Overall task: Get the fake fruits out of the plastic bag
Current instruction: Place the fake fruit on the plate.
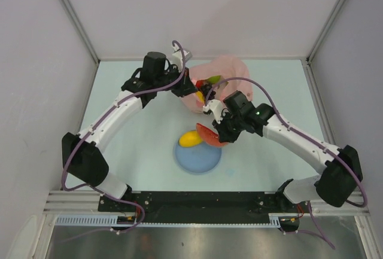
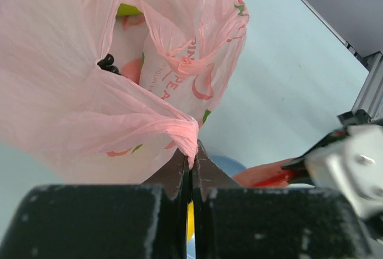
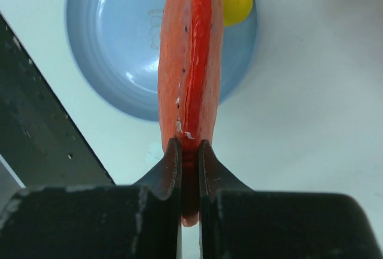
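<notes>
The pink plastic bag [image 1: 224, 79] sits at the back centre of the table, and my left gripper [image 1: 190, 94] is shut on a twisted edge of it [image 2: 179, 128]. Through the bag's mouth I see dark grapes [image 2: 108, 63], a green fruit [image 2: 127, 9] and a red piece [image 2: 133, 67]. My right gripper [image 3: 190, 146] is shut on a flat red fruit slice [image 3: 191, 43], held above the light blue plate [image 3: 114, 37]. A yellow oval fruit [image 1: 190, 138] lies on the plate [image 1: 197, 158].
White enclosure walls stand on both sides and at the back. The black rail with the arm bases [image 1: 191, 202] runs along the near edge. The right gripper's white body [image 2: 350, 169] hangs close to the right of the left fingers.
</notes>
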Controlling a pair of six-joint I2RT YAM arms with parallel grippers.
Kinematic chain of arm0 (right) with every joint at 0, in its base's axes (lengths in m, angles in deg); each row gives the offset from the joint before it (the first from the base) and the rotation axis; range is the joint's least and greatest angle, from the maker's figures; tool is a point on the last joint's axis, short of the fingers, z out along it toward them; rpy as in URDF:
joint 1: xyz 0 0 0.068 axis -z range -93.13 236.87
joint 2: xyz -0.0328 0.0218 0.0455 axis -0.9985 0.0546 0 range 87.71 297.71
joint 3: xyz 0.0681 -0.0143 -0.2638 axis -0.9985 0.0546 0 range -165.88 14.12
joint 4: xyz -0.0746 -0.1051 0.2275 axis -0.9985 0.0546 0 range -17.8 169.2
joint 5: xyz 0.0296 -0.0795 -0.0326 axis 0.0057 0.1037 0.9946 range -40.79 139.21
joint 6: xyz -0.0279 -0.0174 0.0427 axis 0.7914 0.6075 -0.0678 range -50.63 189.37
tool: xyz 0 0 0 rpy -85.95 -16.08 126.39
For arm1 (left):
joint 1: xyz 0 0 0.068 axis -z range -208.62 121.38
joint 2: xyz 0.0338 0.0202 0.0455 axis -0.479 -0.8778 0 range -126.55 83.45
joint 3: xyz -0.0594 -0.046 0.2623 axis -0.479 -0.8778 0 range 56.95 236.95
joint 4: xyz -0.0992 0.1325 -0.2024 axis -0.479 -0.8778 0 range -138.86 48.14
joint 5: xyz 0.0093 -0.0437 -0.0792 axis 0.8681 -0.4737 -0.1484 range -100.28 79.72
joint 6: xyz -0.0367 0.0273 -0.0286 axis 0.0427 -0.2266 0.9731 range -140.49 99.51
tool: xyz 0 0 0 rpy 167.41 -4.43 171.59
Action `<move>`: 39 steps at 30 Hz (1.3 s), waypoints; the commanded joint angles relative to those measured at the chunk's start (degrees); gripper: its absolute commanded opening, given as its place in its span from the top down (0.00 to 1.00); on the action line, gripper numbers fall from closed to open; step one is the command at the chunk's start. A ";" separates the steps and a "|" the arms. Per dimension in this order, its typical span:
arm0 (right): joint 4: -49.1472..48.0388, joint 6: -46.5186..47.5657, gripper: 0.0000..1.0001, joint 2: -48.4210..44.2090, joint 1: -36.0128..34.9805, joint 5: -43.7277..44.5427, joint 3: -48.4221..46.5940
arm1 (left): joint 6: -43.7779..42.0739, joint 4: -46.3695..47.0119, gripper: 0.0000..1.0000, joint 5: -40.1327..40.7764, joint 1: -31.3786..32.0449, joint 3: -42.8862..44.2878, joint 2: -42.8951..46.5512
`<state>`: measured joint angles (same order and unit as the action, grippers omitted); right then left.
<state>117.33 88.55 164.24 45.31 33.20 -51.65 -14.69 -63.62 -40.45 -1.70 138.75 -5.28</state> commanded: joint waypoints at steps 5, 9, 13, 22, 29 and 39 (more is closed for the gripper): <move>-6.81 -20.21 1.00 3.71 0.16 6.25 1.00 | -0.18 1.19 0.99 -0.50 -0.20 -1.64 4.26; -4.96 -25.76 1.00 4.06 -0.36 9.48 1.79 | 0.44 1.89 0.99 -0.59 -0.20 -2.70 5.23; -2.94 -29.99 1.00 4.15 -1.59 15.65 2.06 | 0.35 1.81 0.99 -0.59 -0.20 -3.66 6.11; -5.30 -32.88 1.00 7.05 -6.52 21.02 4.78 | 0.97 2.60 0.98 -0.24 -0.11 -4.37 6.64; -9.61 -31.84 1.00 9.77 -6.43 22.34 7.33 | 0.44 2.60 0.98 0.20 -0.11 -5.51 8.22; -13.22 -28.85 1.00 10.57 -7.22 22.87 7.51 | 1.49 3.56 0.98 -0.59 -0.11 -7.62 9.10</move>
<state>106.57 58.14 174.52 38.64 54.09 -44.35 -14.38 -62.42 -40.45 -1.70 131.58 1.27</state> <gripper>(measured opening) 0.076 0.023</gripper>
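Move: The right hand already holds the watermelon slice, with the middle of the blue plate about 9 cm to its left, 3 cm back and 13 cm below. The mango on the plate lies some 12 cm left, 2 cm ahead and 11 cm below. The open bag stands about 24 cm ahead, straight out. From the left hand, gripping the bag's rim, the plate is roughly 17 cm back, 4 cm right and 24 cm below. Right hand lowers the slice about 8 cm towards the plate, turning 30 degrees clockwise; left eases bag back. ##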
